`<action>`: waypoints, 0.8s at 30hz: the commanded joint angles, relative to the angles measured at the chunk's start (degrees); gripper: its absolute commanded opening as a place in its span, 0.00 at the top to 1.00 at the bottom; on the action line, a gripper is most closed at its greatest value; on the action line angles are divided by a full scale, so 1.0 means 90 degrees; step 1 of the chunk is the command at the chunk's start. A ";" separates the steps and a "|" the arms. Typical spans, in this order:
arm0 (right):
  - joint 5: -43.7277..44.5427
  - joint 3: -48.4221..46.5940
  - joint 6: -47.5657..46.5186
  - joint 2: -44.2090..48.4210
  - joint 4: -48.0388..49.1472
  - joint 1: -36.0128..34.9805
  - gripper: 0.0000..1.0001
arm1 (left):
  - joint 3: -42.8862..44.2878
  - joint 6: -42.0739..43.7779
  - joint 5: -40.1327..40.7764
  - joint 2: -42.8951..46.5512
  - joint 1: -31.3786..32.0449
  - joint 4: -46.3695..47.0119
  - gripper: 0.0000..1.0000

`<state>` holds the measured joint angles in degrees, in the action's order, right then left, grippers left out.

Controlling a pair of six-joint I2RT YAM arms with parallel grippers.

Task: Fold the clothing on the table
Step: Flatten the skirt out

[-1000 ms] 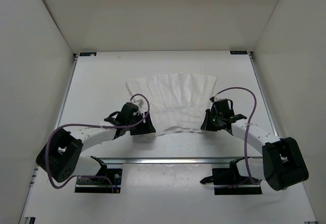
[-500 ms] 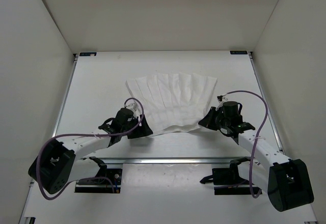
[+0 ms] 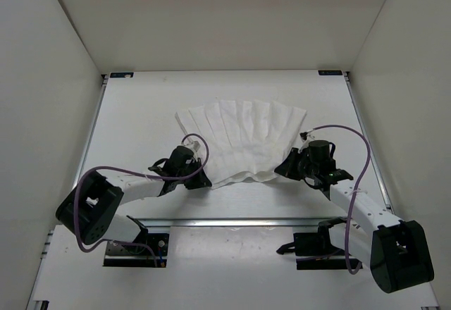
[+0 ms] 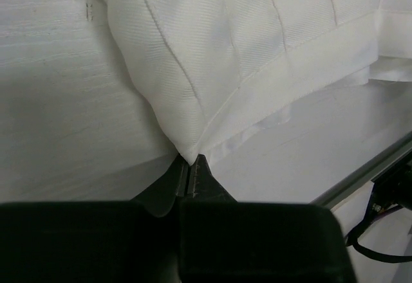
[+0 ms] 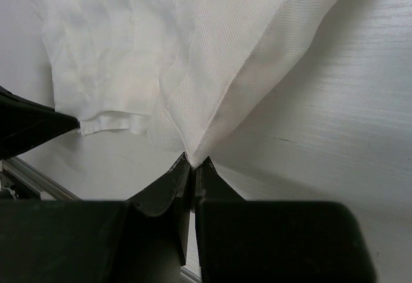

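Note:
The clothing (image 3: pixel 243 139) is a white pleated garment fanned out on the table (image 3: pixel 141 113), its narrow end toward me. My left gripper (image 3: pixel 204 181) is shut on the near left corner of the clothing (image 4: pixel 193 71); in the left wrist view the hem corner sits pinched between the fingertips of that gripper (image 4: pixel 191 162). At the near right corner my right gripper (image 3: pixel 282 170) is shut too. The right wrist view shows the clothing (image 5: pixel 212 58) rising in a peak from the tips of this gripper (image 5: pixel 194 163).
A metal rail (image 3: pixel 239 220) crosses the table just in front of the arm bases. White walls (image 3: pixel 49 113) close in the left, right and back. Side rails (image 3: pixel 366 134) run along the table's edges. The left gripper's tip (image 5: pixel 32 128) shows at the left of the right wrist view.
My left gripper has closed on the near left corner of the clothing. The left arm's base link has swung toward the middle. The right gripper stays shut on its corner, shifted slightly right earlier.

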<state>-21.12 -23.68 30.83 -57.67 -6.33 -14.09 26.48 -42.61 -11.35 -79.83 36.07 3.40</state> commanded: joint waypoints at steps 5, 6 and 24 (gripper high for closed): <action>-0.0592 -0.1300 -0.0700 0.0128 -0.0437 0.0227 1.00 | 0.1408 0.1070 0.0440 0.0957 -0.0725 -0.1984 1.00; -0.0660 -0.1691 -0.0817 0.0264 -0.0614 0.0266 1.00 | 0.1916 0.1285 0.0480 0.1269 -0.0882 -0.2453 1.00; -0.1404 -0.5600 -0.0944 -0.0706 -0.2403 0.0111 1.00 | 0.6853 0.2614 0.0217 0.1207 -0.2114 -0.5671 1.00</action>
<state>-37.06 -72.84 25.10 -52.60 -22.83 -12.25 91.24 -22.72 -11.40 -60.82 19.86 -43.51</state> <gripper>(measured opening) 0.015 0.036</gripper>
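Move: The skirt lies spread ahead, with both near corners already pinched. Its middle is about 15 cm ahead and 11 cm right of the left gripper, roughly level in height. From the right gripper, it is some 11 cm ahead, 12 cm left and 6 cm below. The far left corner is about 26 cm ahead and 11 cm left of the left gripper; the far right corner is some 22 cm ahead and 9 cm right of the right gripper. Keep both grippers shut on the skirt's near corners and sweep them fast upward off the table, the left about 44 cm, the right about 35. Arc a little forward and then back on the way, tilting both wrists up some 40 degrees so the fingers swing from downward towards level. Ease the left gripper outward to its left to stretch the held edge. ##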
